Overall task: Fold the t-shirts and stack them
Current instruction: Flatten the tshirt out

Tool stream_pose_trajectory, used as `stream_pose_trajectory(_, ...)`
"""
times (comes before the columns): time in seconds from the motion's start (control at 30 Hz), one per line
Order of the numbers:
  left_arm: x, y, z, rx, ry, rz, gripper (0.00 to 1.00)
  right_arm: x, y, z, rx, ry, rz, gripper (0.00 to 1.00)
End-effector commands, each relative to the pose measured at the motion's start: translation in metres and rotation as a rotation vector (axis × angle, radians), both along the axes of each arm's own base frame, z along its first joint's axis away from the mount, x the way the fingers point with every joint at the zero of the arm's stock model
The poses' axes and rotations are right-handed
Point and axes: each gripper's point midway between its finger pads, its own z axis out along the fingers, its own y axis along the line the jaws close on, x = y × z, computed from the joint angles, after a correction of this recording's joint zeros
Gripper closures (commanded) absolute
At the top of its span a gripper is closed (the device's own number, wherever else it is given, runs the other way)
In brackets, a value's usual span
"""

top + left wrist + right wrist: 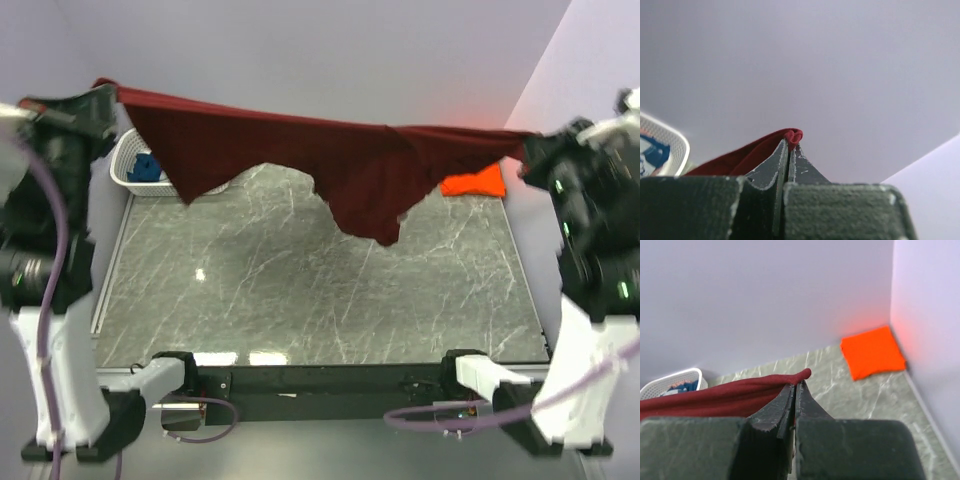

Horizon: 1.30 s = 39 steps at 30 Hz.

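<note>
A dark maroon t-shirt (pixel 300 150) hangs stretched in the air across the back of the table, its lower edge sagging in uneven points. My left gripper (pixel 108 97) is shut on its left corner, seen as a red fold (pixel 793 135) pinched at the fingertips. My right gripper (pixel 528 148) is shut on the right corner (pixel 800 376). A folded bright orange t-shirt (pixel 475 182) (pixel 872 352) lies flat at the back right corner. A blue t-shirt (pixel 147 169) sits in the basket at the back left.
A white lattice basket (pixel 126 165) (pixel 670 381) stands at the back left of the grey marble tabletop (pixel 300 290). Pale walls close off the back and the right side. A raised rim (pixel 108 270) runs along the table's left edge.
</note>
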Motion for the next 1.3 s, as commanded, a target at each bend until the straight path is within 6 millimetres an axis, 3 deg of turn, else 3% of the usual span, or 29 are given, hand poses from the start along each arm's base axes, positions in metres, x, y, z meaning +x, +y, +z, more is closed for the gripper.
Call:
stream_pose_trajectory(0.0,-0.054,0.026,0.03,0.037,-0.117,0.14,0.99,-0.063,-0.027,0.038,-0.101,-0.179,-0.146,1.0)
stream_pose_trajectory(0.03,-0.077,0.027,0.032,0.039,-0.146,0.147,0.99,-0.07,-0.03,0.039,-0.118,-0.201,-0.162,1.0)
stream_pose_trajectory(0.07,-0.088,0.028,0.032,0.044,-0.158,0.156,0.99,-0.082,-0.03,0.043,-0.127,-0.232,-0.165,1.0)
stream_pose_trajectory(0.1,-0.098,0.029,0.031,0.048,-0.168,0.158,0.99,-0.107,-0.031,0.051,-0.141,-0.292,-0.175,1.0)
stream_pose_trajectory(0.13,-0.115,0.029,0.03,0.046,-0.185,0.162,0.99,-0.116,-0.031,0.053,-0.147,-0.307,-0.179,1.0)
stream_pose_trajectory(0.17,-0.121,0.029,0.029,0.052,-0.189,0.16,0.99,-0.132,-0.03,0.057,-0.148,-0.344,-0.174,1.0)
stream_pose_trajectory(0.3,-0.141,0.026,0.029,0.078,-0.206,0.152,0.99,-0.157,-0.031,0.063,-0.191,-0.397,-0.156,1.0)
stream_pose_trajectory(0.4,-0.133,0.025,0.02,0.088,-0.181,0.146,0.99,-0.15,-0.029,0.059,-0.205,-0.38,-0.134,1.0)
stream_pose_trajectory(0.53,-0.095,0.015,0.0,0.111,-0.096,0.087,0.99,-0.129,-0.022,0.061,-0.265,-0.343,-0.087,1.0)
stream_pose_trajectory(0.6,-0.077,0.012,-0.012,0.116,-0.063,0.07,0.99,-0.108,-0.018,0.058,-0.299,-0.314,-0.07,1.0)
stream_pose_trajectory(0.67,-0.046,0.008,-0.046,0.119,0.025,0.044,0.99,-0.077,-0.012,0.038,-0.321,-0.238,-0.037,1.0)
stream_pose_trajectory(0.7,-0.023,0.007,-0.076,0.119,0.093,0.036,0.99,-0.066,-0.011,0.032,-0.328,-0.225,-0.029,1.0)
stream_pose_trajectory(0.73,-0.013,0.007,-0.092,0.117,0.125,0.033,0.99,-0.041,-0.005,0.004,-0.341,-0.155,0.006,1.0)
stream_pose_trajectory(0.77,-0.001,0.007,-0.11,0.115,0.162,0.037,0.99,-0.028,-0.002,-0.01,-0.349,-0.129,0.02,1.0)
stream_pose_trajectory(0.8,0.018,0.008,-0.145,0.113,0.227,0.039,0.99,-0.014,0.001,-0.016,-0.355,-0.135,0.028,1.0)
stream_pose_trajectory(0.83,0.03,0.009,-0.166,0.112,0.272,0.041,0.99,0.009,0.004,-0.055,-0.366,-0.051,0.053,1.0)
stream_pose_trajectory(0.87,0.039,0.009,-0.181,0.113,0.297,0.041,0.99,0.026,0.007,-0.075,-0.367,-0.01,0.07,1.0)
stream_pose_trajectory(0.9,0.051,0.009,-0.219,0.113,0.37,0.038,0.99,0.039,0.009,-0.085,-0.366,-0.007,0.072,1.0)
stream_pose_trajectory(0.93,0.065,0.009,-0.232,0.113,0.38,0.039,0.99,0.055,0.01,-0.123,-0.365,0.069,0.087,1.0)
stream_pose_trajectory(0.97,0.074,0.01,-0.248,0.119,0.405,0.04,0.99,0.069,0.012,-0.144,-0.364,0.111,0.093,1.0)
stream_pose_trajectory(1.0,0.087,0.011,-0.284,0.124,0.478,0.042,0.98,0.081,0.013,-0.153,-0.357,0.104,0.092,1.0)
stream_pose_trajectory(1.07,0.105,0.012,-0.304,0.141,0.495,0.045,0.98,0.101,0.017,-0.202,-0.353,0.198,0.12,1.0)
stream_pose_trajectory(1.1,0.118,0.012,-0.333,0.151,0.558,0.043,0.99,0.11,0.018,-0.211,-0.351,0.2,0.12,1.0)
stream_pose_trajectory(1.17,0.138,0.011,-0.348,0.178,0.574,0.031,0.99,0.128,0.018,-0.249,-0.358,0.285,0.129,1.0)
stream_pose_trajectory(1.2,0.153,0.009,-0.373,0.185,0.629,0.013,0.99,0.135,0.017,-0.257,-0.357,0.3,0.125,1.0)
stream_pose_trajectory(1.23,0.162,0.007,-0.383,0.198,0.648,-0.004,0.99,0.141,0.017,-0.265,-0.354,0.321,0.123,1.0)
stream_pose_trajectory(1.27,0.17,0.005,-0.394,0.199,0.672,-0.016,0.99,0.153,0.018,-0.287,-0.348,0.378,0.134,1.0)
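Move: Each closed gripper already holds a corner of the t-shirt, stretched high between them. The bare table spot for the left corner lies about 13 cm ahead of the left hand, in line with it, and 59 cm below; the basket is some 32 cm ahead, 13 cm left and 53 cm down. For the right hand the table spot is roughly 12 cm ahead, 2 cm left and 52 cm below; the orange shirt lies about 33 cm ahead, 14 cm right and 51 cm down. Back and slightly up first, both hands draw the held t-shirt some 17 cm towards the bases, then whip round and sweep forward and steeply down towards the table, dropping about 40 cm. The wrists tip up on the backswing and pitch down on the throw, the right also rolling its left side down; both keep their pinch. ##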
